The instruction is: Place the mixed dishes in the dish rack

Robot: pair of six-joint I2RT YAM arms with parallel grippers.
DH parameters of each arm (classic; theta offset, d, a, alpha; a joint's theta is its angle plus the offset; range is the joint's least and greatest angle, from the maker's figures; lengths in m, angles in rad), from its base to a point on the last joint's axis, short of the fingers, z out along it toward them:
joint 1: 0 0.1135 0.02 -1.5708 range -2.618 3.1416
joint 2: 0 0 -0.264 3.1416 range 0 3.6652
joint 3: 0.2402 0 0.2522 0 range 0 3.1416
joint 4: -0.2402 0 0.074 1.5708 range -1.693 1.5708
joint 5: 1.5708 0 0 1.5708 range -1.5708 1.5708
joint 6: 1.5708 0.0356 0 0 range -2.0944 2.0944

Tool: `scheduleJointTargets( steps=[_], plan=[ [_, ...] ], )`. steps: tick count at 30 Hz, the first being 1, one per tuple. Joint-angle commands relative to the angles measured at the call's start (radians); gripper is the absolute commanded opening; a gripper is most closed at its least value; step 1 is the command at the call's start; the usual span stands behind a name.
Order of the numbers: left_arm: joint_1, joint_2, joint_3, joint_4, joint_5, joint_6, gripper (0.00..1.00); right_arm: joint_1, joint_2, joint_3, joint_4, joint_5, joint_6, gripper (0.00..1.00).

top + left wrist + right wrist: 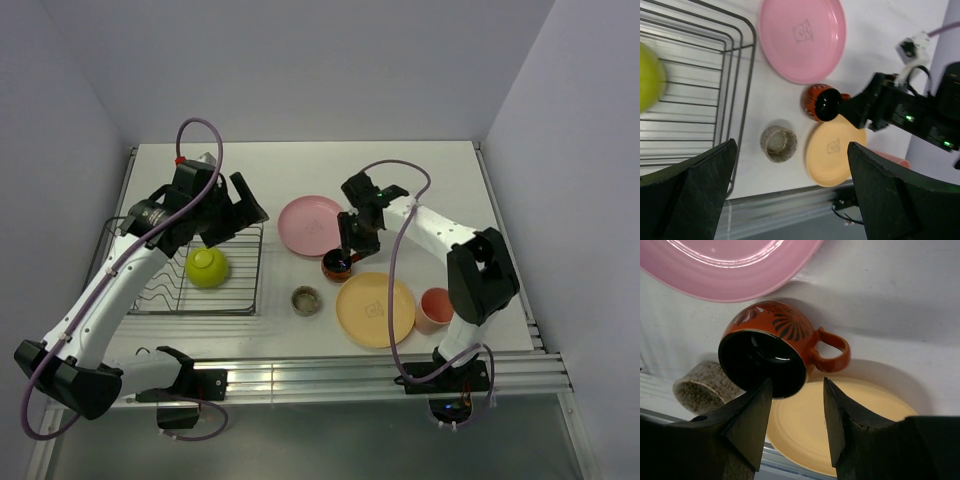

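The dark wire dish rack [260, 270] sits at the left and holds the lime-green bowl [207, 266]. My left gripper [236, 212] hangs open and empty above the rack's right side. The pink plate [310, 225], small red-orange bowl [337, 265] with a handle and dark inside, tiny beige-grey cup [306, 300], yellow-orange plate [375, 308] and salmon-pink cup [435, 308] stand on the table. My right gripper [795, 390] is open just above the red-orange bowl [770, 352]. One finger overlaps the bowl's rim and the bowl looks tilted.
In the left wrist view the rack's rim [742, 117] is at the left, with the beige-grey cup [778, 144] beside it. The metal rail [330, 375] runs along the table's near edge. White walls close in the back and sides.
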Motion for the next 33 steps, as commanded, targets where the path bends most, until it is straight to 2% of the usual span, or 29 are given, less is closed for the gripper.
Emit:
scheduleJointTargets(
  steps=[1,6,8,9,11,12,18,23,24,27,33],
  plan=[
    [-0.007,-0.022,0.020,0.042,0.104,-0.035,0.99,0.034,0.039,-0.003,0.048,0.040,0.035,0.52],
    [-0.007,-0.052,0.008,0.021,0.104,-0.033,0.99,0.066,0.070,-0.020,0.065,0.074,0.049,0.48],
    [-0.007,-0.060,0.003,0.015,0.105,-0.032,0.99,0.078,0.087,-0.029,0.074,0.088,0.052,0.35],
    [-0.005,-0.060,0.002,0.010,0.108,-0.030,0.99,0.080,0.093,-0.032,0.077,0.091,0.052,0.22],
    [-0.007,-0.062,0.005,0.008,0.122,-0.025,0.99,0.085,0.102,-0.040,0.082,0.097,0.053,0.10],
    [-0.007,-0.059,0.008,0.008,0.131,-0.022,0.99,0.085,0.102,-0.042,0.086,0.097,0.052,0.00],
    [-0.007,-0.020,0.057,0.034,0.294,-0.033,0.99,0.082,0.012,-0.011,0.076,0.080,0.055,0.00],
    [0.009,-0.011,0.029,0.114,0.444,-0.136,0.99,0.068,-0.117,0.047,0.082,-0.047,0.050,0.00],
    [0.015,-0.014,0.013,0.143,0.525,-0.197,0.99,0.057,-0.153,0.058,0.100,-0.108,0.049,0.00],
    [0.020,-0.029,-0.055,0.263,0.625,-0.369,0.99,0.037,-0.228,0.061,0.157,-0.182,0.052,0.00],
    [0.024,-0.075,-0.185,0.534,0.734,-0.659,0.99,0.006,-0.370,-0.002,0.345,-0.398,0.087,0.00]
  ],
)
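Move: The right hand is poised over the near-right rim of the dark orange mug. The mug's middle lies about 4 cm to its left, 2 cm back and 6 cm below; the pink plate is roughly 8 cm ahead and 10 left, the small grey cup 10 back and 11 left, the yellow plate 12 back and 5 right. From the high, open left hand the mug lies level, some 19 cm right and 23 below, with the green bowl about 10 cm left. Sinking about 4 cm and easing slightly left, the right fingers close from half open and pinch the mug's wall beside the handle, then lift it some 16 cm, drifting left and swinging to point left and forward by about 30 degrees. The left hand, fingers still wide open, goes right, with smaller moves back and up, rolling to face the rising mug. ##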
